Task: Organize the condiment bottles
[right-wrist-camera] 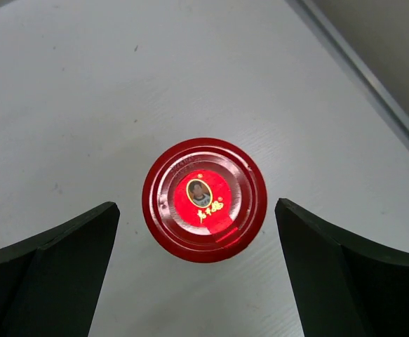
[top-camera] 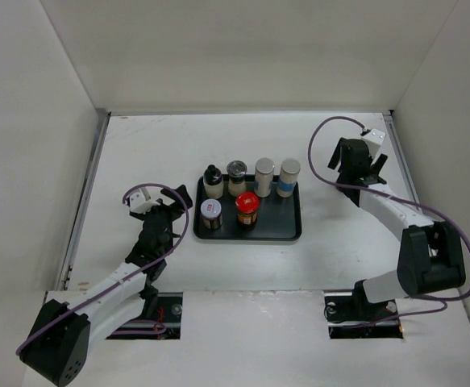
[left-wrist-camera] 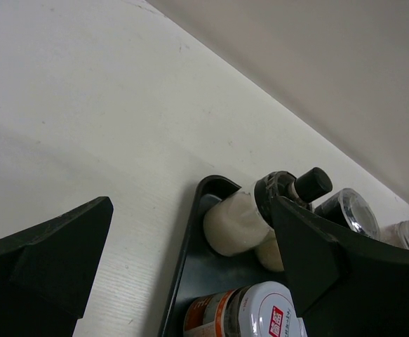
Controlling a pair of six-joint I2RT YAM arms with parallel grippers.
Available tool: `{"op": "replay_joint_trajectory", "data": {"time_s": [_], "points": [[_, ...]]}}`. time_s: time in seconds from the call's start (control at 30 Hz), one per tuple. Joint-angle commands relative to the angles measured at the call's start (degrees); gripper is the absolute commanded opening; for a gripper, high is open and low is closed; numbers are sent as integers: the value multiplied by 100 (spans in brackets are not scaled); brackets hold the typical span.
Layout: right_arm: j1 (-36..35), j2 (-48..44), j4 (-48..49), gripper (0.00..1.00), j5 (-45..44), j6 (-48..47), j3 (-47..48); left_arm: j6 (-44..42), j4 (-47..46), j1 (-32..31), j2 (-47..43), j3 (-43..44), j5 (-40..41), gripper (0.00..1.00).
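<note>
Six condiment bottles stand on the black tray (top-camera: 293, 230). In the back row are a black-capped cream one (top-camera: 212, 182), a dark-lidded one (top-camera: 236, 177), a silver-capped one (top-camera: 264, 176) and a blue-labelled one (top-camera: 289, 177). In front are a white-capped one (top-camera: 211, 214) and a red-capped one (top-camera: 247, 208). My left gripper (top-camera: 172, 211) is open just left of the tray, facing the cream bottle (left-wrist-camera: 238, 225) and the white-capped jar (left-wrist-camera: 271, 316). My right gripper (top-camera: 354, 165) hangs open right of the tray, over a second red-capped jar (right-wrist-camera: 204, 200) on the bare table. The fingers (right-wrist-camera: 64, 260) do not touch it.
White walls enclose the table on the left, back and right, and a metal rail (right-wrist-camera: 372, 77) runs close to the right gripper. The right arm's purple cable (top-camera: 319, 149) loops between that gripper and the tray. A wall (left-wrist-camera: 316, 70) rises behind the tray.
</note>
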State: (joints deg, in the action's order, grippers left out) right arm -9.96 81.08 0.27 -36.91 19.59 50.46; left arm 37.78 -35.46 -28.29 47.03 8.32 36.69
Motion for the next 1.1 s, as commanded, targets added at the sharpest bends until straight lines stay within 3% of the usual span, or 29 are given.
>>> {"op": "replay_joint_trajectory", "data": {"time_s": [0.0,0.17,0.27,0.4,0.5,0.63,0.77,1.07], "points": [[121,153,61,100,473,70,491,36,-286,4,96,3,-127,100],[279,654,43,100,588,202,649,28,-294,30,61,12,-162,100],[358,848,96,92,676,290,623,36,-268,48,105,12,-206,100],[359,962,78,92,676,387,580,36,-294,48,131,21,-162,100],[359,928,139,83,650,431,553,36,-277,39,254,65,-215,100],[341,647,262,62,361,440,439,36,-295,21,298,74,-144,100],[-1,173,456,52,61,378,220,36,-181,30,264,100,-127,100],[-1406,-1286,316,52,-430,238,-720,45,92,-31,281,214,260,100]]}}
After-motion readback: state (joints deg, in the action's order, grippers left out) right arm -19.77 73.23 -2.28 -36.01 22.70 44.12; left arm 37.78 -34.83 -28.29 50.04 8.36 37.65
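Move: The last red-capped jar stands about 3 cm ahead of the right hand, level with it sideways, and 6 cm below. The blue-label bottle stands some 22 cm to this hand's left and 1 cm ahead. The tray's middle lies about 36 cm left, 9 cm back and 10 cm down. From the left hand the jar is roughly 65 cm right, 11 cm ahead and 7 cm below. Right hand sinks 4–5 cm, edging forward, pinches the red-capped jar and lifts it left and back about 9 cm. ##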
